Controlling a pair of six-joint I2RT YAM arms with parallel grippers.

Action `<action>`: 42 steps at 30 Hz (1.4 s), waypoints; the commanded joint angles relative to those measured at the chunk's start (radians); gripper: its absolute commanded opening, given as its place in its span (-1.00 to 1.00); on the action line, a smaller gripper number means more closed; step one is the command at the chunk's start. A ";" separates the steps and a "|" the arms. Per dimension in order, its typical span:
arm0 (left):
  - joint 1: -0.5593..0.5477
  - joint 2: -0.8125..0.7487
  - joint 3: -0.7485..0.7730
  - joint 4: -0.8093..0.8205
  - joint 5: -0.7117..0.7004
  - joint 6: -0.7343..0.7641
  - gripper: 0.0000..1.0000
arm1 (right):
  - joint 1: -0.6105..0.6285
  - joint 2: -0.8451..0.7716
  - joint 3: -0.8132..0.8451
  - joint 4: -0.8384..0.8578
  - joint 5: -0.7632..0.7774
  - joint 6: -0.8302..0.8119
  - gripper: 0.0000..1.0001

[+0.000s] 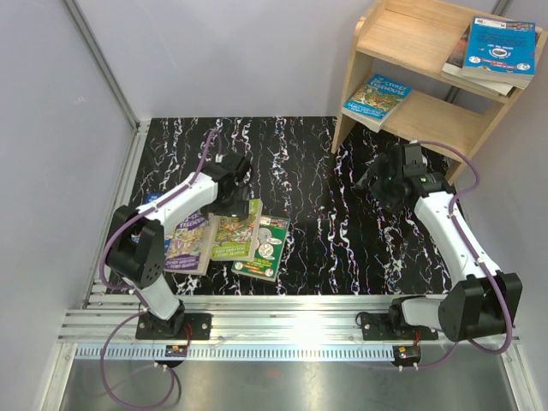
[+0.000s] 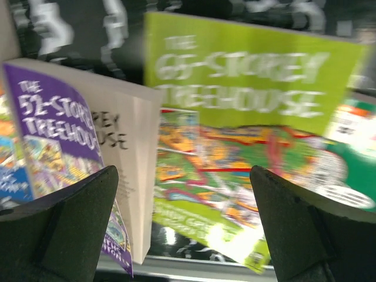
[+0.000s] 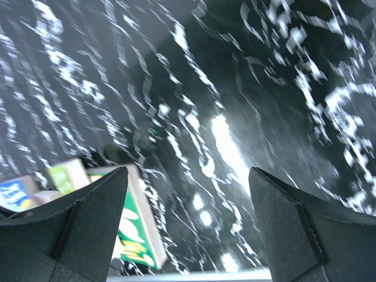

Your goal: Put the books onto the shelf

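Observation:
The light wood shelf (image 1: 411,34) stands at the back right. A blue book (image 1: 501,47) lies on a small stack on its top tier, and another book (image 1: 377,98) lies on the lower tier. Four books lie side by side near the table's front left: a blue one partly hidden under my left arm, a purple one (image 1: 190,241) (image 2: 53,129), a lime green one (image 1: 237,229) (image 2: 247,117) and a dark green one (image 1: 270,247) (image 3: 132,235). My left gripper (image 1: 229,201) (image 2: 185,194) hangs open just above the purple and lime green books, holding nothing. My right gripper (image 1: 378,181) (image 3: 188,200) is open and empty over bare table in front of the shelf.
The black marbled tabletop (image 1: 325,223) (image 3: 235,88) runs between the books and the shelf. Grey walls close in on the left and back. An aluminium rail (image 1: 282,325) carrying both arm bases lines the near edge.

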 commanded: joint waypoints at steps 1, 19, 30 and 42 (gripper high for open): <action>0.006 -0.017 -0.011 -0.084 -0.220 0.030 0.97 | -0.001 -0.069 -0.033 -0.014 -0.009 0.020 0.80; -0.011 -0.373 -0.136 -0.039 -0.245 0.105 0.97 | -0.001 -0.209 -0.101 -0.075 0.006 0.028 0.81; 0.033 0.030 -0.258 0.003 -0.053 0.090 0.97 | -0.003 -0.267 -0.117 -0.111 0.016 0.039 0.83; 0.168 0.132 -0.210 0.071 0.001 0.136 0.98 | -0.003 -0.329 -0.148 -0.172 0.032 0.028 0.85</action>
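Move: The 52-Storey book, its cover bent up beside the left finger, has its middle about 11 cm left of the left gripper, 5 cm nearer the base and 7 cm below. The 65-Storey book lies almost underneath, about 4 cm to the gripper's right; the dark green book is some 12 cm right and 6 cm back. From the right gripper, the 52-Storey book is roughly 50 cm left, 9 cm back and well below. Bring the open left gripper up about 8 cm and leftward off the 65-Storey book, then back and down some 13 cm to the right-hand part of the 52-Storey book, tilting the fingers from a forward slant to straight down. Keep it open, low over that book's edge. Meanwhile draw the empty, open right gripper back about 8 cm, away from the shelf. ##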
